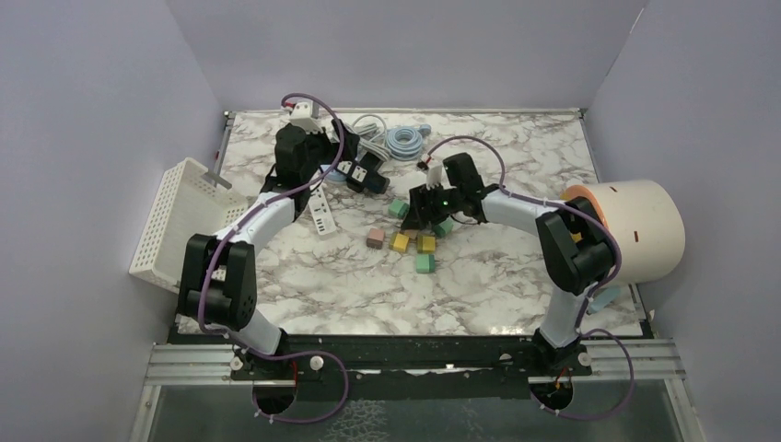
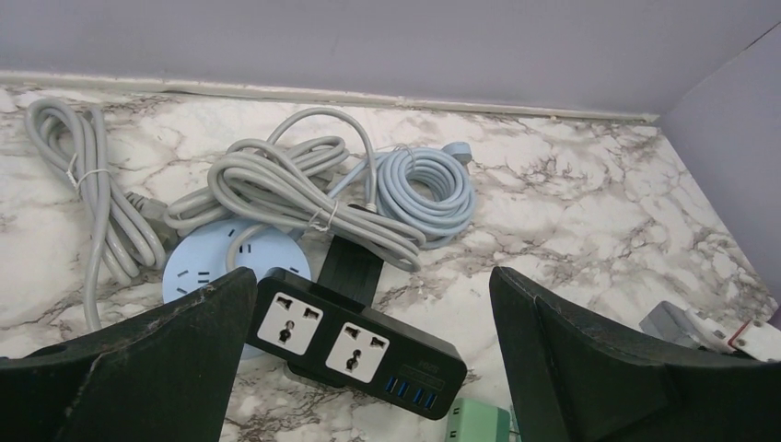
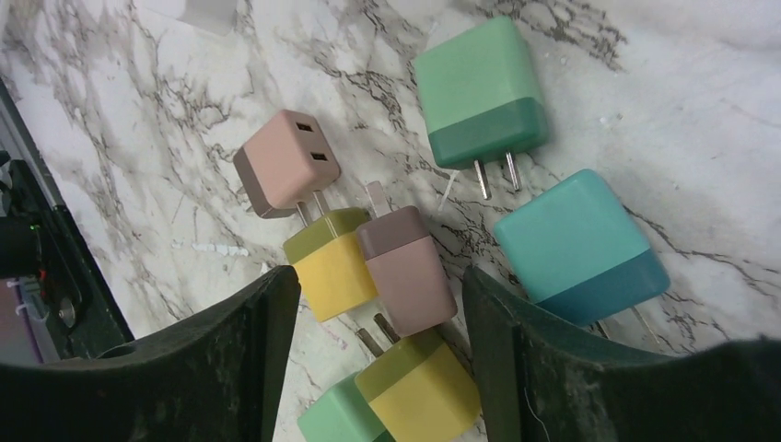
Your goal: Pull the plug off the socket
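Note:
The black socket strip (image 2: 355, 341) lies on the marble between my left gripper's (image 2: 373, 368) wide-open fingers, untouched; both its white outlets show empty. From above the strip (image 1: 367, 175) sits just ahead of that gripper. My right gripper (image 3: 378, 350) stands open over a pile of loose plugs on the table. A yellow plug (image 3: 424, 391) and a pink-brown plug (image 3: 405, 272) lie between its fingers, neither one gripped. Another yellow plug (image 3: 336, 267), a green one (image 3: 479, 92) and a teal one (image 3: 576, 244) lie around them. In the top view this gripper (image 1: 425, 210) hovers over the pile.
Grey cable bundles (image 2: 276, 184), a light blue coil (image 2: 424, 189) and a round pale blue socket (image 2: 198, 258) lie behind the strip. A white power strip (image 1: 320, 214) and a white basket (image 1: 170, 221) are at the left, a cream cylinder (image 1: 635, 226) at the right.

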Tool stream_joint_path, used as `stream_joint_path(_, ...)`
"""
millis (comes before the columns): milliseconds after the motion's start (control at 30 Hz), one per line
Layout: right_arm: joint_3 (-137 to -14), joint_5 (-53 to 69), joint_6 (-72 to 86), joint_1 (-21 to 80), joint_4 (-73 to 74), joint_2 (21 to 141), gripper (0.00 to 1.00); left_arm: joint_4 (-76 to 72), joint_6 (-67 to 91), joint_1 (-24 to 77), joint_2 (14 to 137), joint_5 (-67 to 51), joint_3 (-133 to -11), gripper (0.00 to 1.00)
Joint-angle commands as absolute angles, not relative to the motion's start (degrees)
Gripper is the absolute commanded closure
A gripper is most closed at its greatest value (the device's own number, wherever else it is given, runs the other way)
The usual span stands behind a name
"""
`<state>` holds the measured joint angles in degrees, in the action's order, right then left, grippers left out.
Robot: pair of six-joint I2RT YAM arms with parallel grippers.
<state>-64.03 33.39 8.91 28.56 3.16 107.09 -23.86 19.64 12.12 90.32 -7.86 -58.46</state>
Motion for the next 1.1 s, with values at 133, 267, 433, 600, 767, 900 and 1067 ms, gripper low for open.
stream_joint_path(133,-61.3,23.5,9.8,29.0,-2.8,95.8,0.23,-24.4,19.6,12.3,85.1,-9.3,-57.1,0.01)
stream_joint_path(267,-58.2,15.9,11.1,29.0,-7.2,90.1,0.0,-23.3,21.1,12.3,83.9,-10.3,-57.8,0.01)
stream_joint_path(433,-53.9,4.8,12.8,28.9,-13.1,82.3,0.0,-19.0,19.3,12.2,80.4,-10.6,-58.4,0.01)
stream_joint_path(600,-52.1,-4.7,14.5,29.0,-14.6,76.8,0.0,-14.8,14.1,12.2,74.6,-8.5,-57.2,0.01)
stream_joint_path(767,-47.7,-13.9,18.3,29.0,-17.4,69.1,0.0,-20.7,11.0,12.2,63.3,-4.7,-47.4,0.01)
stream_joint_path(900,-45.0,-19.6,17.9,29.0,-19.1,65.4,0.0,-22.5,9.0,12.3,57.6,-1.3,-42.4,0.01)
stream_joint_path(1067,-45.6,-20.3,18.4,29.0,-17.9,66.5,0.0,-23.4,6.8,12.2,55.5,0.2,-41.0,0.01)
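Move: The pink plug lies on the table just under the right fingers, about 1 cm to their left and 2 cm below. The teal plug is some 3 cm ahead and 2 cm right of that hand, a green one 4 cm ahead and 5 cm left, a yellow one 5 cm back and 3 cm right. From the left hand the pink plug is about 14 cm back, 17 cm right and 19 cm down; the black power strip is level with it, 3 cm right, 15 cm down. Lift the right gripper off the pink plug, finishing the opening to full as you climb about 21 cm and swing right over the table, turning the fingers some 50 degrees clockwise and tipping them up from pointing left-down to roughly forward. Meanwhile take the open, empty left gripper up, then mostly back and slightly left, about 15 cm in all, away from the black power strip, tips rising a little. ##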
